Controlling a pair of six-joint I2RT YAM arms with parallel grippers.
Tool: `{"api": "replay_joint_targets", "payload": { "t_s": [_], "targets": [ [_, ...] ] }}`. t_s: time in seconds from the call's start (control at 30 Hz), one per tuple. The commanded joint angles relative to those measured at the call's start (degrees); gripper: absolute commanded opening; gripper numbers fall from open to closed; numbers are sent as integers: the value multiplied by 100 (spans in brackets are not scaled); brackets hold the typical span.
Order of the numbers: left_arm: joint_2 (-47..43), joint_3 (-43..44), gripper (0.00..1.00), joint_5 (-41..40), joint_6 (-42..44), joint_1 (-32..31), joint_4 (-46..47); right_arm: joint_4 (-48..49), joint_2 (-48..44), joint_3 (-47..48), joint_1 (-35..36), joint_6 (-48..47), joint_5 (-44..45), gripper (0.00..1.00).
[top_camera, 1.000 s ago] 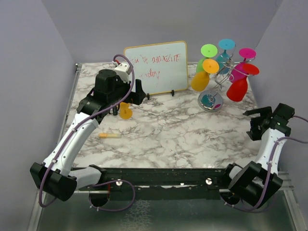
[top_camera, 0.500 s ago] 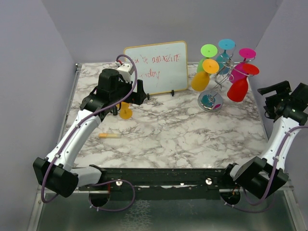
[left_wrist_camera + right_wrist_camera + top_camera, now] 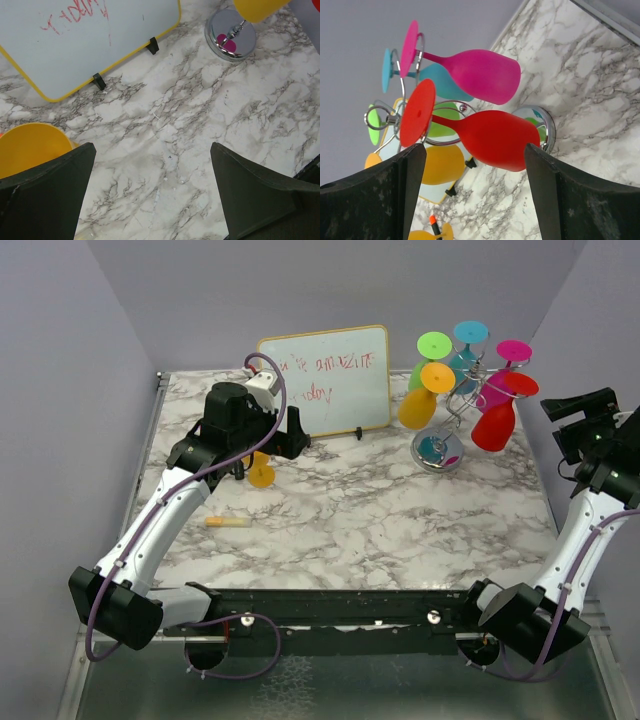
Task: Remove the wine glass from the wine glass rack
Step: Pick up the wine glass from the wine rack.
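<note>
The wine glass rack (image 3: 452,410), thin silver wire on a round shiny base (image 3: 437,450), stands at the back right and holds several upside-down glasses: yellow (image 3: 416,407), green, cyan, magenta and red (image 3: 495,423). In the right wrist view the red glass (image 3: 490,139) and magenta glass (image 3: 475,75) hang straight ahead, the base (image 3: 547,130) behind them. My right gripper (image 3: 580,422) is raised to the right of the rack, open and empty. My left gripper (image 3: 262,440) is open over the table, a yellow wine glass (image 3: 261,473) lying beside its left finger (image 3: 47,195).
A whiteboard (image 3: 325,378) with red writing stands at the back centre. An orange-capped marker (image 3: 228,522) lies on the marble table (image 3: 380,520) at the left. Purple walls close in on the left, back and right.
My right arm has risen and swung back toward the right of the rack. The left arm has barely moved.
</note>
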Motion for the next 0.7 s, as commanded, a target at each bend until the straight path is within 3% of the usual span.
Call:
{"api": "replay_joint_targets", "payload": {
  "t_s": [0.0,0.2,0.37,0.67],
  "targets": [
    [-59,-41,99,209,-48,46,169,292,-47,188,-26,292,-306,82],
    [-112,-90,99,206,-72,46,177,1238,7,-12,-21,760,-953,77],
    [-98,-70,99,267,-138,46,196,2027,139,-260,-21,1228,-1367,67],
    [-71,-96,99,285,-335,46,298,2278,556,-261,64,1310,-1602,55]
  ]
}}
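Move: Ahead and to the left of the right hand hangs the red wine glass, upside down on the rack, its middle some 4 cm farther out, 6 cm left and about level; its round foot is a few centimetres higher. The pink glass hangs about 10 cm ahead and 8 cm left of the hand, the rack's centre roughly 7 cm ahead and 14 cm left. For the left hand, the red glass is about 38 cm right and 5 cm ahead, slightly above. Rising about 4.5 cm and easing forward and a little left, the right hand comes up to the red glass's foot, then reaches on forward while sinking slightly, about 3.5 cm forward in all. The fingers tip up some 10 degrees and turn left as much, narrowing from nearly wide to a bit over half open, with the foot and stem top lined up between their tips; contact can't be made out. ##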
